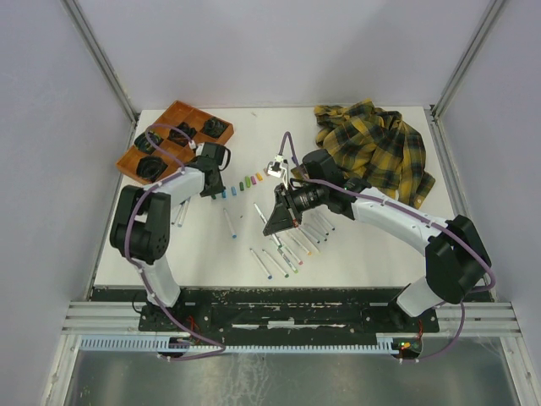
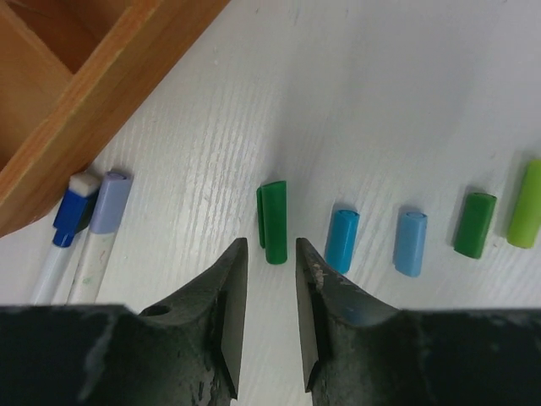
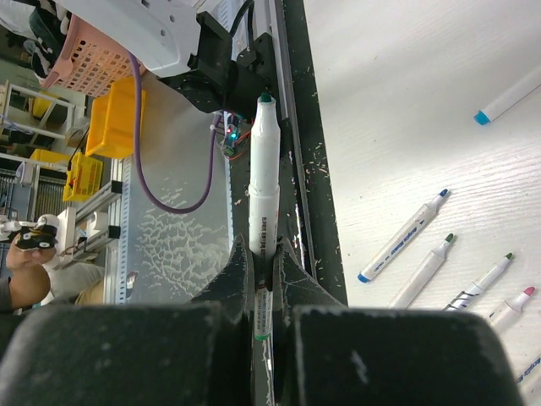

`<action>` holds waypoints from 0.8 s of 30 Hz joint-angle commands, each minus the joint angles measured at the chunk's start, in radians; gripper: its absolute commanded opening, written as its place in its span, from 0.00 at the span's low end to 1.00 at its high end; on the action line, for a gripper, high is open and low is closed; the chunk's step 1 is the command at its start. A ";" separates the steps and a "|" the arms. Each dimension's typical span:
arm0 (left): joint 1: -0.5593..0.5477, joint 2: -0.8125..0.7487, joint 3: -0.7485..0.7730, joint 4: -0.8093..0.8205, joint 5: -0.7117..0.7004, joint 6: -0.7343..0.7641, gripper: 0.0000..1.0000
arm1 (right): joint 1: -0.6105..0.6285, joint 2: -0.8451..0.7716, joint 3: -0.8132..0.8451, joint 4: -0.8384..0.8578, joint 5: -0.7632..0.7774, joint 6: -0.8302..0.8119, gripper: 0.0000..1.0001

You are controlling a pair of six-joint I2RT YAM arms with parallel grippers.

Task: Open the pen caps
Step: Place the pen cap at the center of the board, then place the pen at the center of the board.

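Several pen caps (image 1: 241,183) lie in a row on the white table. In the left wrist view a dark green cap (image 2: 272,222) lies just ahead of my left gripper (image 2: 270,242), whose jaws stand apart with nothing between them. To its right lie a blue cap (image 2: 341,240), a light blue cap (image 2: 410,243), another green cap (image 2: 474,224) and a lime cap (image 2: 526,215). My right gripper (image 3: 260,245) is shut on a white marker (image 3: 264,186) with a bare green tip, held well above the middle of the table. From above, the left gripper (image 1: 211,182) hovers at the row's left end and the right gripper (image 1: 277,220) is mid-table.
A wooden tray (image 1: 173,139) with black parts sits at the back left, close to the left arm. Two capped markers (image 2: 93,220) lie beside it. Several uncapped markers (image 1: 296,245) are spread under the right arm. A yellow plaid shirt (image 1: 376,148) lies back right, and a small white object (image 1: 276,167) back centre.
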 commanded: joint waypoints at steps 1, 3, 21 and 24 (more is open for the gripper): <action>0.002 -0.154 -0.034 0.014 0.010 0.003 0.40 | -0.004 -0.030 0.043 0.019 -0.002 -0.017 0.00; 0.002 -0.214 -0.075 0.036 0.026 -0.010 0.44 | -0.004 -0.031 0.042 0.020 -0.002 -0.016 0.00; 0.001 -1.124 -0.560 0.255 0.212 -0.188 0.68 | 0.042 0.030 0.038 0.031 0.053 0.003 0.00; 0.001 -1.222 -0.585 0.256 0.275 -0.228 0.72 | 0.058 0.057 0.048 0.028 0.074 0.003 0.00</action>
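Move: The green cap just set down lies under the left hand's open fingers, about 2 cm below and 1 cm ahead. The blue cap is level with the hand, some 4 cm to its right and 2 cm below; the light blue cap is another 4 cm right. Two capped pens lie roughly 10 cm left and 6 cm back of the hand. From the right hand the green cap is about 19 cm left, 14 cm ahead and 19 cm below. Up and then increasingly back towards its base, the empty left hand speeds away from the green cap, rising some 18 cm and drawing back about 11 cm while the fingers tilt up from their downward slant by about 45 degrees and spread much wider. The right hand keeps its grip on the uncapped pen, only starting to sink by a centimetre at the end. ##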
